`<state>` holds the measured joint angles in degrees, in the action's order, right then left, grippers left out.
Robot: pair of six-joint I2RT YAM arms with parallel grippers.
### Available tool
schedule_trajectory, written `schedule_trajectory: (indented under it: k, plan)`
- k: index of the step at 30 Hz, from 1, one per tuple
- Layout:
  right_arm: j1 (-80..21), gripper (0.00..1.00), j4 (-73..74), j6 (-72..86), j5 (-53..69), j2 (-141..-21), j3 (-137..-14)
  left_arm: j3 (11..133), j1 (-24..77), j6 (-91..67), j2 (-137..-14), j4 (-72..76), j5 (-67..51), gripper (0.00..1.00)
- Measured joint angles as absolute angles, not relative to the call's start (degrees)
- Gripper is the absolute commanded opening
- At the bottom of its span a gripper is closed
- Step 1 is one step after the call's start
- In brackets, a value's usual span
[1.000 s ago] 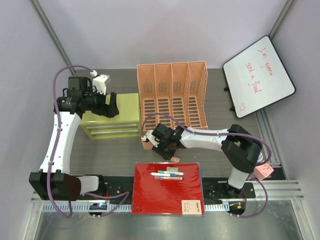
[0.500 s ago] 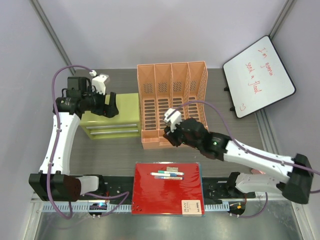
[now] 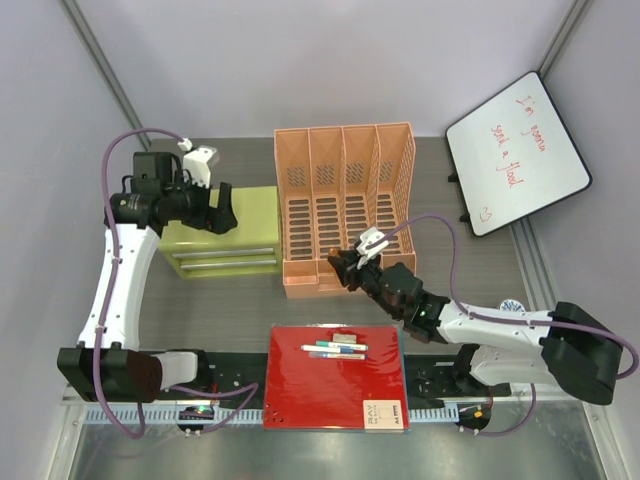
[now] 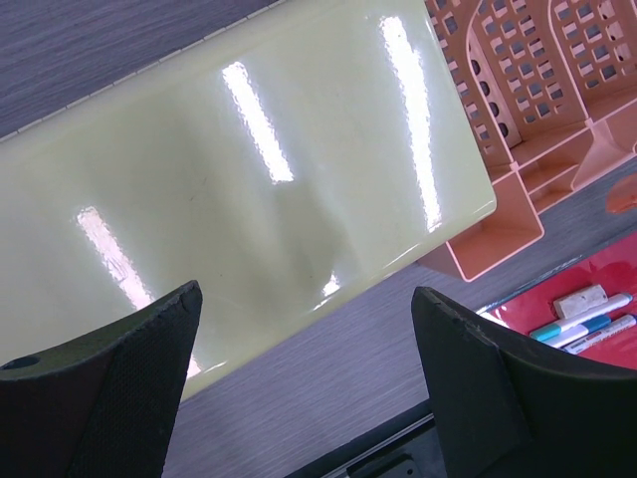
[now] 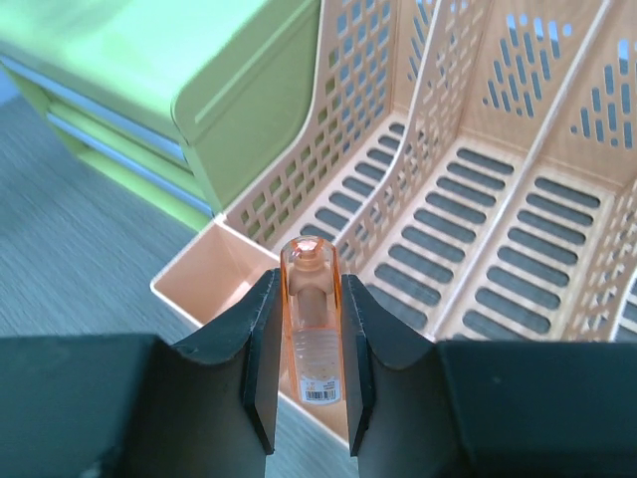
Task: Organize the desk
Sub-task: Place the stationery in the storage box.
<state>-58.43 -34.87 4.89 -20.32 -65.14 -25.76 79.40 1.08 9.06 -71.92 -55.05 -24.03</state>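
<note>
The desk [image 3: 230,300] is dark grey wood-grain. My right gripper [image 3: 343,268] reaches across it to the front lip of the orange file rack [image 3: 345,190]. In the right wrist view the right gripper [image 5: 307,289] is shut on a small clear orange tube [image 5: 314,329] with a barcode label, held over the rack's front tray [image 5: 214,269]. My left gripper [image 3: 222,210] hovers above the lime-green drawer cabinet [image 3: 255,215]. In its wrist view the left gripper [image 4: 307,299] is open and holds nothing, over the cabinet's glossy top [image 4: 249,199].
A red folder [image 3: 335,385] lies at the near edge with markers and an eraser [image 3: 335,349] on it. A whiteboard [image 3: 517,150] with red writing leans at the back right. The rack stands right beside the cabinet.
My right arm has risen, and its gripper has moved up from the desk in front of the rack to above the front lip, still gripping the tube. The left arm barely moved.
</note>
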Motion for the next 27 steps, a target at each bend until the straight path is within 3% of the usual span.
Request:
schedule_trajectory:
  k: [10,27]
  plan:
    - [-58.5,0.01,-50.5,4.9,-21.0,-73.6,-25.7,80.0,1.0,9.2,-73.2,-55.2,-24.0,0.86]
    - [-58.5,0.01,-61.9,5.1,-25.8,-86.7,-25.5,80.3,1.0,9.5,-73.4,-55.5,-24.0,0.86]
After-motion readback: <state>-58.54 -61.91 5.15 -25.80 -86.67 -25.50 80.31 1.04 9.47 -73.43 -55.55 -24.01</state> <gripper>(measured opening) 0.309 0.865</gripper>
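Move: The right hand already holds the orange highlighter; the storage box's middle front compartment lies about 2 cm ahead, 3 cm to its left and 14 cm below. The left front compartment is level with that one, some 7 cm farther left. The markers on the red folder lie roughly 14 cm back and 2 cm left of the hand, 17 cm down. From the idle left hand the middle compartment is about 22 cm right, 6 cm back and 21 cm below. Right hand drifts some 3 cm forward and left, rising slightly, then lowers the highlighter 4 cm towards the middle compartment. ##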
